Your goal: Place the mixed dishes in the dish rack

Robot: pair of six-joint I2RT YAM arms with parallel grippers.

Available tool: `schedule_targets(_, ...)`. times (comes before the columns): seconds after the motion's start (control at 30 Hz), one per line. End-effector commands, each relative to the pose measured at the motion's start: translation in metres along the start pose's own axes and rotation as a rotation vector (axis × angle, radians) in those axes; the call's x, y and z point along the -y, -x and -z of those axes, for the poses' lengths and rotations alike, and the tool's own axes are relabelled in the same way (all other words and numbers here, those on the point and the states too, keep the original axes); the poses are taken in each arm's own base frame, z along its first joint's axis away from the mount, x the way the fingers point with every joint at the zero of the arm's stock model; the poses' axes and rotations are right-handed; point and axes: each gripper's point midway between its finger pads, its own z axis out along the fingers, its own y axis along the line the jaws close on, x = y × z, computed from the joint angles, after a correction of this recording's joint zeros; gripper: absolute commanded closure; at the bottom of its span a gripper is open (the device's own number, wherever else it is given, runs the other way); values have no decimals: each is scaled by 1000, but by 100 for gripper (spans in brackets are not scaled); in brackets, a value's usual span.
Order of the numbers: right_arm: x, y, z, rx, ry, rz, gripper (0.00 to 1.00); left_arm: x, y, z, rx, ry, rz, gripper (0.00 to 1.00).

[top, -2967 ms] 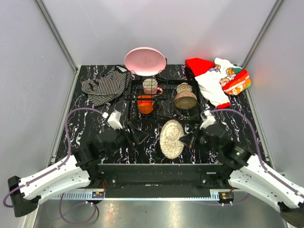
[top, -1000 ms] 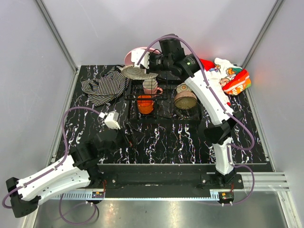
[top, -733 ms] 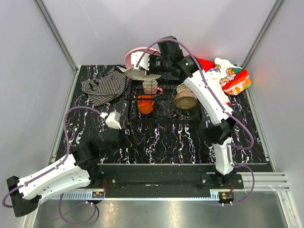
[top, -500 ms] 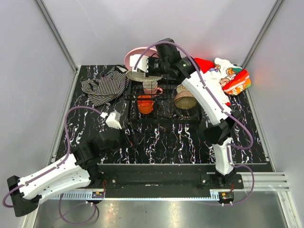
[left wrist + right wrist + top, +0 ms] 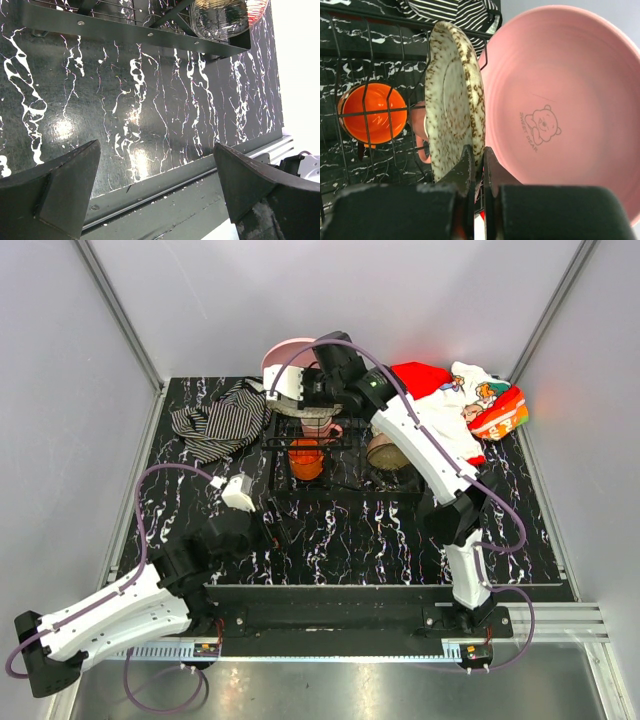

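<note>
My right gripper (image 5: 303, 400) is shut on the rim of the tan-gold patterned plate (image 5: 454, 95). It holds the plate on edge over the raised back end of the black wire dish rack (image 5: 345, 472), right beside the pink round plate (image 5: 560, 115), which stands upright there. The orange cup (image 5: 372, 117) and the cream-pink mug (image 5: 420, 132) sit in the rack below the plate. The brownish bowl (image 5: 383, 453) sits in the rack's right part. The floral cup is hidden behind the arm. My left gripper (image 5: 160, 190) is open and empty, low over the table in front of the rack.
A striped black-white cloth (image 5: 220, 420) lies at the back left and a red-white printed cloth (image 5: 455, 405) at the back right. The rack's front rail (image 5: 135, 32) and the bowl (image 5: 220, 17) show at the top of the left wrist view.
My right gripper has moved the tan plate left, back and up and turned it from flat to on edge beside the pink plate. The left arm has hardly moved.
</note>
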Motion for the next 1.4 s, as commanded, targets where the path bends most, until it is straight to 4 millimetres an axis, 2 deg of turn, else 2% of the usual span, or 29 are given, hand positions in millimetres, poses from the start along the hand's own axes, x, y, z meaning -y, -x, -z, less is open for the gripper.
schedule_targets(0.0,17,-10,-14,-61,-90,44,100,13,16,5,49,-42,5,1)
schedule_targets(0.07,16,-12,-17,-79,-96,40,100,11,16,5,49,-38,8,1)
schedule_targets(0.13,18,-11,-20,-74,-107,17,94,10,16,6,50,-37,8,1)
schedule_targets(0.2,17,-9,-21,-62,-108,-2,80,9,16,7,52,-39,8,1)
schedule_targets(0.23,20,-7,-20,-53,-119,-9,59,8,16,7,52,-37,10,1)
schedule_targets(0.33,22,-3,-20,-37,-134,-32,39,7,16,8,54,-36,14,1)
schedule_targets(0.37,24,-3,-18,-35,-140,-35,37,7,16,8,54,-36,15,1)
schedule_targets(0.5,26,-2,-16,-27,-159,-54,33,7,15,9,52,-41,18,1)
schedule_targets(0.53,32,3,-9,-11,-185,-58,33,7,15,8,52,-41,19,1)
schedule_targets(0.6,34,7,-8,16,-203,-72,32,7,16,9,53,-42,22,1)
schedule_targets(0.63,40,11,1,31,-226,-78,32,8,16,9,52,-43,22,1)
schedule_targets(0.8,45,36,16,155,-240,-122,30,10,17,11,56,-55,30,1)
schedule_targets(1.0,61,61,51,280,-316,-179,25,9,17,14,59,-62,42,1)
schedule_targets(1.07,57,67,56,319,-301,-200,23,9,17,16,58,-64,45,1)
schedule_targets(1.13,57,79,73,374,-293,-213,21,9,18,17,60,-67,48,1)
schedule_targets(1.17,50,78,72,380,-269,-241,21,9,18,18,61,-68,48,1)
schedule_targets(1.2,50,85,87,411,-274,-251,21,9,18,18,60,-65,48,1)
schedule_targets(1.23,46,89,94,438,-260,-267,19,9,18,18,60,-63,47,1)
schedule_targets(1.27,33,85,87,450,-235,-330,18,9,19,18,59,-55,44,1)
schedule_targets(1.3,35,92,114,504,-263,-356,16,9,19,18,56,-50,37,1)
schedule_targets(1.33,31,93,121,535,-272,-402,8,9,19,17,54,-42,34,1)
schedule_targets(1.37,8,80,105,554,-253,-504,2,10,21,15,52,-31,23,1)
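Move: The speckled plate, its rim still pinched in the right hand's fingers, has its middle about 4 cm to the left of that hand, 1 cm back and 5 cm below, over the rack's upper tier. The pink plate stands about 7 cm ahead and 5 cm left, 3 cm lower. Roughly 24 cm below are the pink mug, 4 cm back and 3 left, and the orange cup, 10 cm back and 4 left. From the left hand the speckled plate is some 25 cm ahead, 5 cm right and 11 cm higher. The speckled plate is let go on the upper tier, just on the near side of the pink plate: the right fingers spread from nearly shut while the hand eases about 3 cm forward and down. Then the hand comes clear of it, rising more than 11 cm and drawing back about 7 cm, rolling its left side up some 30 degrees as the fingers open wider. ##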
